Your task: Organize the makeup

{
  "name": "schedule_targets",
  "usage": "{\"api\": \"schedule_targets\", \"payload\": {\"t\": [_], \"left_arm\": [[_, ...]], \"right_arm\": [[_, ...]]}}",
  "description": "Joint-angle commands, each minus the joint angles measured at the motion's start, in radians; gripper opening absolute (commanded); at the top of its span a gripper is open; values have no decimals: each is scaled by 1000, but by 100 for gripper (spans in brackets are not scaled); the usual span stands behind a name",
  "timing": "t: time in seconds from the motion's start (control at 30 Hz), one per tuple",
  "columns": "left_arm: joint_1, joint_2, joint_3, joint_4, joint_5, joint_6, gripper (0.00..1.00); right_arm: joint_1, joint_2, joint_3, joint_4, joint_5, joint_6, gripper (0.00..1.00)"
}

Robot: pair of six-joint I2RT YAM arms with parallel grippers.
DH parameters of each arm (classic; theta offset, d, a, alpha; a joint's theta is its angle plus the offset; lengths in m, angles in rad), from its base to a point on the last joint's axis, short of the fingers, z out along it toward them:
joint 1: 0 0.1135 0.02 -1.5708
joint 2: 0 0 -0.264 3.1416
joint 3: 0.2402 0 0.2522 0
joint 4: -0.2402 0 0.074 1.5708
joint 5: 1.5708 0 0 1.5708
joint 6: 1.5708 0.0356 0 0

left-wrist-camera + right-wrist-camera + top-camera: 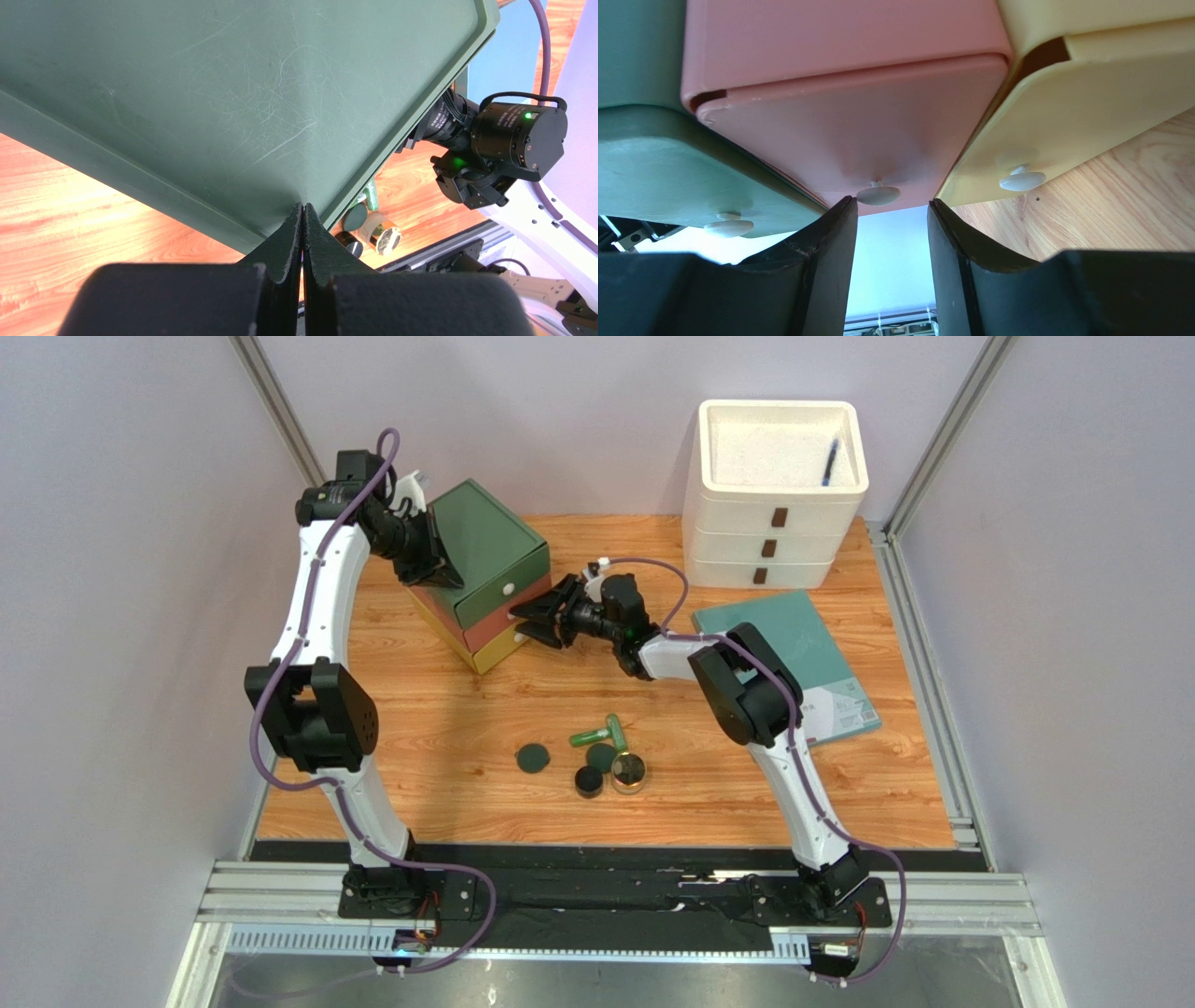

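Observation:
The makeup lies loose on the table: a dark green compact [532, 758], a bright green tube [596, 734], a second green compact [601, 756], a black jar [589, 781] and a gold-rimmed jar [631, 774]. The gold-rimmed jar [384, 238] and a compact [356, 217] also show past the box edge in the left wrist view. My left gripper [303, 210] is shut, its tips resting on the green top [246, 105] of the coloured drawer box [477, 567]. My right gripper [892, 206] is open at the box front, with the pink drawer's white knob [878, 193] just beyond its fingertips.
Green drawer knob [729, 227] and yellow drawer knob [1022, 180] flank the pink one. A white drawer unit [776, 490] with a blue pen [831, 462] on top stands at the back right. A teal book [800, 665] lies under the right arm.

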Motion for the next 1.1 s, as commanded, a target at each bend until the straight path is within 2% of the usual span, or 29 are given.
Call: {"api": "schedule_targets", "payload": {"t": [0.0, 0.37, 0.57, 0.8, 1.07], "left_arm": [[15, 33, -44, -97, -158, 74, 0], [15, 33, -44, -95, -161, 75, 0], [13, 33, -43, -101, -166, 83, 0], [15, 35, -43, -103, -170, 86, 0], [13, 33, -44, -101, -173, 89, 0]], "right_arm": [[3, 19, 43, 63, -3, 22, 45], [2, 56, 97, 40, 18, 38, 40], [2, 70, 103, 38, 32, 47, 29], [0, 72, 108, 38, 28, 52, 8], [-15, 4, 11, 23, -8, 15, 0]]}}
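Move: The white knob of the pink middle drawer sits barely 1 cm ahead and 1 cm to the left of my right fingertips, at their height, between the parted fingers. The green drawer's knob is about 7 cm straight above it, the yellow drawer's roughly 7 cm straight below. From my left hand, shut on the green lid, the pink knob lies some 9 cm right, level ahead, 11 cm lower. I close my right fingers from nearly half open to almost shut and pinch the pink drawer's knob, first easing about 1 cm forward and left, slightly up, into the drawer front with the hand's attitude nearly unchanged. My left hand keeps its closed fingertips resting on the green lid and gives only half a centimetre to its left. ##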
